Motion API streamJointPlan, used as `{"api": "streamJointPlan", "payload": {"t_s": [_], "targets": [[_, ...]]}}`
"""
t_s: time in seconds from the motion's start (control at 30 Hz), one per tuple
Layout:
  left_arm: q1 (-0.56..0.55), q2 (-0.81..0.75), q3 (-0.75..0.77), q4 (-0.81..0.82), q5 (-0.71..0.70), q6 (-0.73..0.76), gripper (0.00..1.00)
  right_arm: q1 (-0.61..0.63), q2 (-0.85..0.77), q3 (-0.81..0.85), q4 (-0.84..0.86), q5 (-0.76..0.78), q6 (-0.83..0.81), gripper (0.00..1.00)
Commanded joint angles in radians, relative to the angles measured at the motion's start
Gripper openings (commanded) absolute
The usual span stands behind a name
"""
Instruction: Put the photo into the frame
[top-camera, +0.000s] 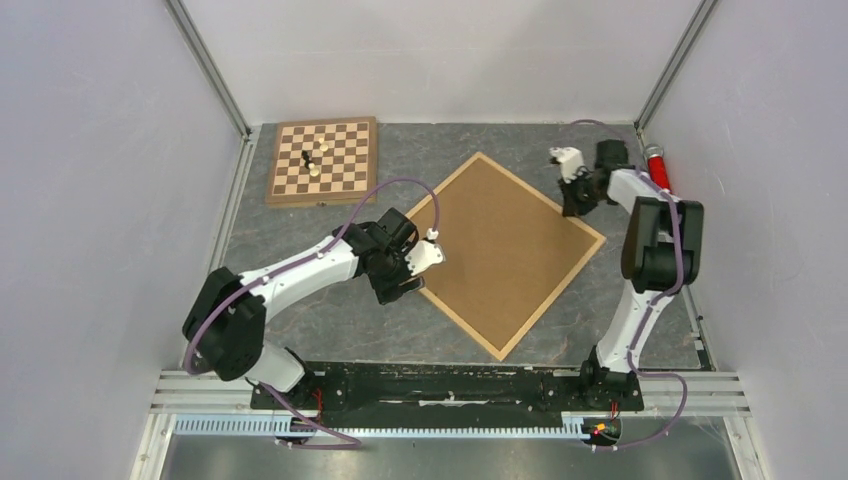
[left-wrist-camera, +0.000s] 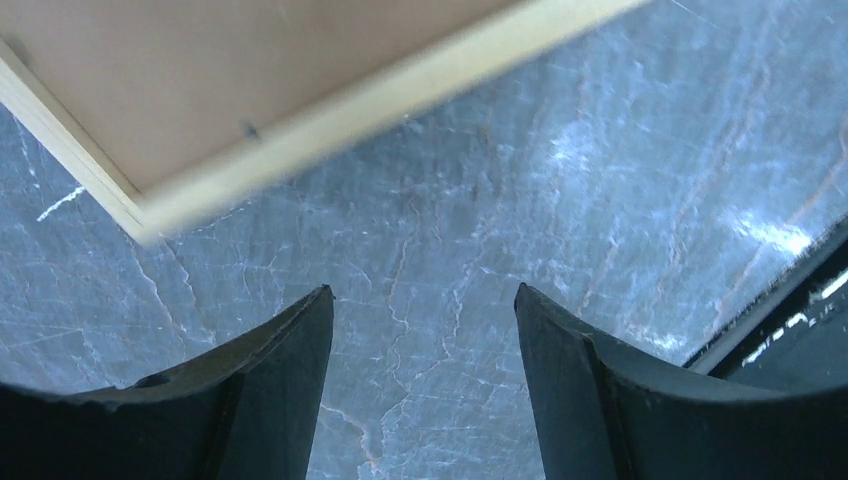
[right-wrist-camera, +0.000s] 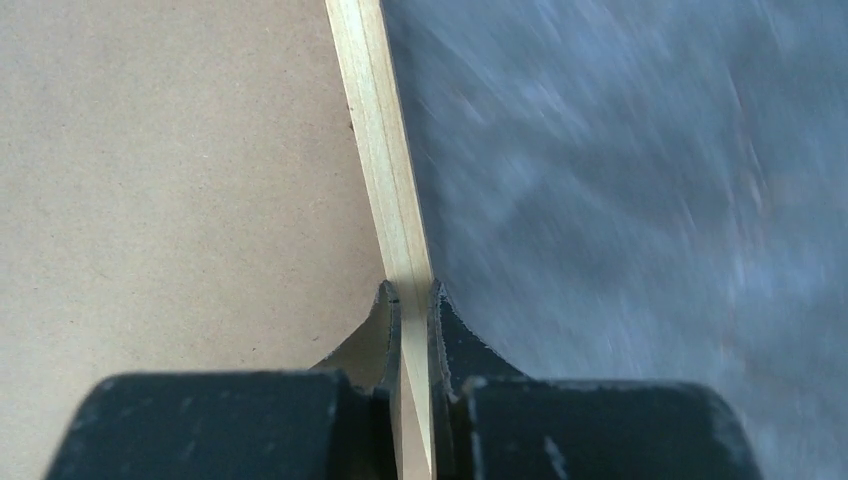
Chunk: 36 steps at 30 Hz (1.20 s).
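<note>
The frame (top-camera: 552, 298), thin light wood, lies turned like a diamond on the grey table, with a brown backing board (top-camera: 505, 250) filling it. My right gripper (top-camera: 572, 205) is at the frame's upper right side. In the right wrist view this gripper (right-wrist-camera: 410, 288) is shut on the frame's narrow border (right-wrist-camera: 380, 150), with the board (right-wrist-camera: 170, 180) to its left. My left gripper (top-camera: 415, 280) hovers by the frame's left corner. Its jaws (left-wrist-camera: 423, 292) are open with only bare table between them, and the frame's corner (left-wrist-camera: 380, 100) lies just beyond. The photo is out of view.
A checkered chessboard (top-camera: 323, 160) with a few chess pieces (top-camera: 311, 162) sits at the back left. A red object (top-camera: 657, 165) lies by the right wall. Walls close in both sides and the back; a black rail (top-camera: 440, 385) runs along the near edge.
</note>
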<state>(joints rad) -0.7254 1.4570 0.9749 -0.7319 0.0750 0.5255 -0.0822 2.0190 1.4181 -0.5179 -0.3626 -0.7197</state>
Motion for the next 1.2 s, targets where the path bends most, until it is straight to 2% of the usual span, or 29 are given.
{"api": "streamJointPlan", "payload": {"t_s": [0.0, 0.07, 0.17, 0.33, 0.53, 0.63, 0.83, 1.0, 1.17], "targets": [[-0.003, 0.077, 0.078, 0.001, -0.052, -0.179, 0.73, -0.19, -0.078, -0.155, 0.057, 0.145, 0.211, 0.0], [-0.004, 0.105, 0.091, 0.016, -0.042, -0.215, 0.73, -0.235, -0.132, -0.255, 0.088, 0.101, 0.248, 0.0], [-0.005, 0.178, 0.142, 0.034, -0.045, -0.246, 0.74, -0.242, -0.224, -0.413, 0.112, 0.034, 0.258, 0.0], [-0.004, 0.345, 0.275, 0.059, -0.016, -0.303, 0.74, -0.231, -0.322, -0.527, -0.002, -0.113, 0.191, 0.26], [0.008, 0.544, 0.466, -0.009, 0.053, -0.402, 0.74, -0.206, -0.441, -0.535, -0.197, -0.206, 0.012, 0.4], [0.027, 0.598, 0.511, -0.023, 0.101, -0.446, 0.74, -0.194, -0.481, -0.547, -0.274, -0.248, -0.088, 0.42], [0.066, 0.662, 0.585, -0.041, 0.11, -0.47, 0.74, -0.146, -0.49, -0.595, -0.405, -0.353, -0.267, 0.46], [0.092, 0.746, 0.729, -0.094, 0.079, -0.447, 0.74, -0.088, -0.467, -0.612, -0.479, -0.419, -0.376, 0.49], [0.103, 0.861, 0.923, -0.161, 0.074, -0.425, 0.74, -0.027, -0.47, -0.604, -0.502, -0.447, -0.404, 0.54]]}}
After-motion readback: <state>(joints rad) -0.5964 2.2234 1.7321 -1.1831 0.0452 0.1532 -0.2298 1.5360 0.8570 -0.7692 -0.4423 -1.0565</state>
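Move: The right hand already pinches the frame's far-right side; that side's right corner lies some 10 cm to its right and 6 cm back, the far corner about 25 cm left and 16 cm ahead, and the red tube roughly 25 cm right and 8 cm ahead. The left hand is empty: the near-left side's nearest stretch is about 4 cm ahead, 3 cm right and 5 cm below, the frame's left corner some 10 cm ahead and 8 cm left. The right hand drags its pinched side back and some 10 cm to the right, then opens to about half and carries on back and left beside it, some 20 cm back in all, with the bar between its parted fingers. Meanwhile the open left hand goes forward, right and down about 5 cm, then left and forward again, tilting and turning counter-clockwise, to bring a finger against the outer edge of the near-left side. ##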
